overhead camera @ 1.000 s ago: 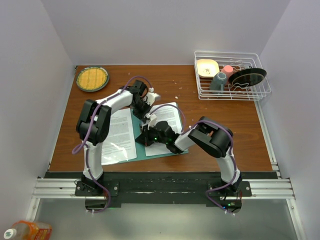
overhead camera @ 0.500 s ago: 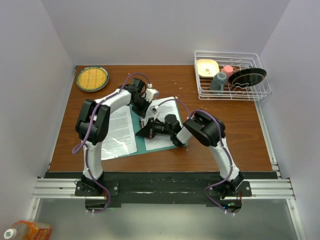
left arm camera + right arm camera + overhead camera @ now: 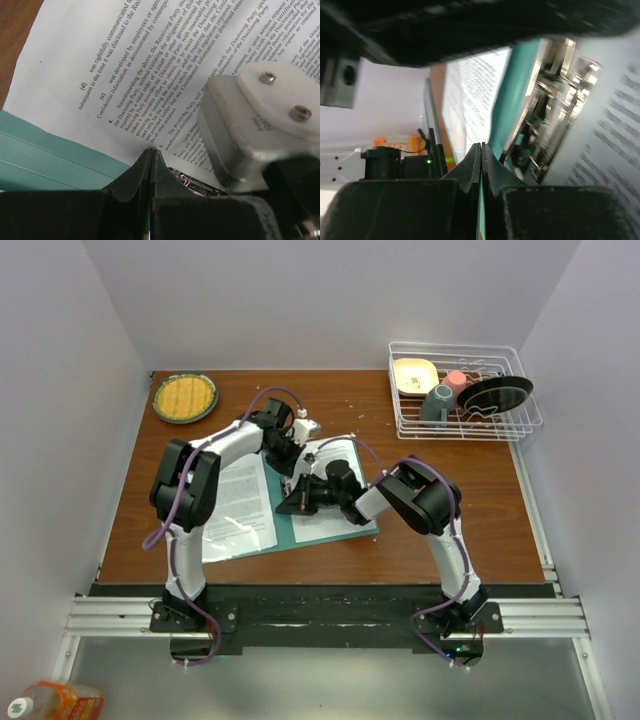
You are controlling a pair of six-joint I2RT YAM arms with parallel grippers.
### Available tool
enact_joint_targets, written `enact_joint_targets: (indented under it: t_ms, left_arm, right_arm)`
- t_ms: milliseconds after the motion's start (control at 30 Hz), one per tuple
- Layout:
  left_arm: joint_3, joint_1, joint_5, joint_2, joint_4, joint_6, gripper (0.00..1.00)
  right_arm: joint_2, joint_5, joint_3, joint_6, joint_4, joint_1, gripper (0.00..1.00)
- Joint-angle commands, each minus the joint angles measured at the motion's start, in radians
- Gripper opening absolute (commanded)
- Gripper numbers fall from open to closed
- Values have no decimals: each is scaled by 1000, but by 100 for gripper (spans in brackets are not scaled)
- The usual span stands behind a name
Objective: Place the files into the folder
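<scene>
The teal folder (image 3: 290, 535) lies open on the wooden table. One printed sheet of the files (image 3: 240, 510) rests on its left half and another (image 3: 340, 465) on its right half. My left gripper (image 3: 291, 462) is shut, its tips (image 3: 151, 150) pressing down on a printed sheet (image 3: 165, 65) beside the folder's teal cover (image 3: 45, 160) and metal clip (image 3: 197, 186). My right gripper (image 3: 287, 506) is shut too and reaches in low over the folder's spine. In the right wrist view its tips (image 3: 481, 145) point at the teal fold (image 3: 517, 95), next to the clip (image 3: 555, 105) and a sheet (image 3: 615, 125).
A white wire dish rack (image 3: 465, 390) with a plate, a dark dish and cups stands at the back right. A round green-rimmed plate (image 3: 185, 397) sits at the back left. White walls close in on three sides. An orange bottle (image 3: 60, 702) lies off the table, near left.
The right arm's elbow has swung slightly left and away, and its gripper has slid a little up the spine. The folder and sheets have turned slightly. The left gripper has hardly moved.
</scene>
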Motion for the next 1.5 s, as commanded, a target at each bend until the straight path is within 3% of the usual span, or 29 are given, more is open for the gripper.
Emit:
enact_joint_targets:
  t_ms: [0, 500, 800, 1100, 1467]
  left_arm:
    - [-68, 4, -55, 31, -89, 25, 0]
    - [-73, 4, -75, 3, -82, 11, 0]
    - [-84, 7, -80, -12, -79, 16, 0]
    - [-85, 12, -78, -14, -79, 17, 0]
    - [-91, 15, -72, -18, -76, 17, 0]
  right_arm:
    - [-29, 142, -75, -125, -520, -14, 0]
    - [-218, 9, 28, -273, -370, 26, 0]
    - [-270, -59, 149, -348, -489, 29, 1]
    - [-318, -76, 117, -319, -454, 27, 1]
    - [-361, -64, 196, -357, -509, 19, 2]
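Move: The folder's clip has its middle about 4 cm ahead of the right hand, 2 cm to its right and 2 cm below the shut fingertips. From that hand, the left page's middle is some 11 cm to the left and level with it. The right page's middle is about 14 cm to the right and 5 cm farther out. From the left hand, whose shut fingertips are at the clip's far end, the clip's middle is roughly 6 cm back and 1 cm left. With its closed fingertips low against the clip's near end, the right hand first drags about 2 cm to the right, then comes free. It slides back left and climbs some 10 cm away from the clip, rolling about 15 degrees. The left hand keeps its shut fingertips down beside the clip's far end as the pivot, shifting only about 1.5 cm left midway. ##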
